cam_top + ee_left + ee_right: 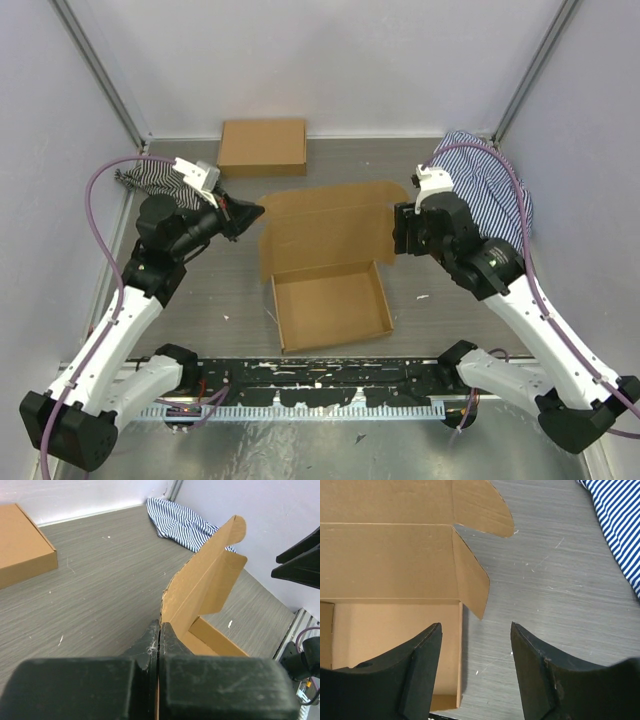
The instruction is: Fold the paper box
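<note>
The paper box (pixel 330 305) lies mid-table as a shallow brown tray, with its lid panel (pixel 325 225) raised behind it. My left gripper (pixel 250 212) is shut on the lid's left edge; in the left wrist view the cardboard (pixel 205 587) runs up out of the closed gripper (pixel 160 625). My right gripper (pixel 400 232) stands open just off the lid's right side. In the right wrist view its gripper (pixel 475 625) has bare table between the fingers, and the lid's small side flap (pixel 470 580) hangs just ahead, untouched.
A second, closed brown box (pixel 262 147) sits at the back left. Blue-striped cloth (pixel 490 185) lies at the back right, and another striped piece (pixel 140 180) sits by the left wall. A black rail (pixel 320 380) runs along the near edge.
</note>
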`<state>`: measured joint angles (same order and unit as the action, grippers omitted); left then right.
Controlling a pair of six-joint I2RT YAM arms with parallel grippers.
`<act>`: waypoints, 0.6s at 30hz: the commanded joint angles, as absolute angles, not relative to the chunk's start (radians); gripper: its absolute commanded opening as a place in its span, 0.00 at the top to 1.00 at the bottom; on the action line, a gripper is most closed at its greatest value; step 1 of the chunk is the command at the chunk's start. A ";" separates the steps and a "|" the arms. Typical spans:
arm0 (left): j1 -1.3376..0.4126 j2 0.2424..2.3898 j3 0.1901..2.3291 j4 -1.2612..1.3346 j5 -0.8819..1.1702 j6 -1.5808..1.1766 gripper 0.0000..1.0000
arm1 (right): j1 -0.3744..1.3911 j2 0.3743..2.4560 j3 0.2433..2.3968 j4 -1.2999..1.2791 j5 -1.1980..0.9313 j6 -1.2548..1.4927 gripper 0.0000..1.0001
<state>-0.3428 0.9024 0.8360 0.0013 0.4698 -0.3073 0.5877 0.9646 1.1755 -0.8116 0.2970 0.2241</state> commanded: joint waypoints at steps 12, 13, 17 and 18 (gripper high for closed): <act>-0.376 0.860 0.835 -0.005 0.504 -0.260 1.00 | 0.587 1.045 1.112 -0.662 0.465 0.156 0.38; -0.377 0.858 0.834 -0.007 0.503 -0.259 1.00 | 0.585 1.049 1.100 -0.633 0.461 0.145 0.38; -0.377 0.861 0.839 -0.012 0.502 -0.257 1.00 | 0.564 1.070 1.098 -0.564 0.432 0.131 0.38; -0.377 0.862 0.841 -0.013 0.502 -0.257 1.00 | 0.554 1.079 1.104 -0.560 0.419 0.130 0.38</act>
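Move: The lid's right side flap hangs about 5 cm ahead of the open right hand, 4 cm to its left and 7 cm below; the box base lies some 8 cm back, 14 cm left and 22 cm down. The lid's rounded corner tab is roughly 11 cm ahead of this hand, 2 cm left, at about its height. From the left hand, shut on the lid's left edge, that flap lies about 21 cm right, 1 cm ahead and 9 cm lower. The open right hand sinks about 4 cm, going forward 3, towards the side flap; left still pinches the lid. ##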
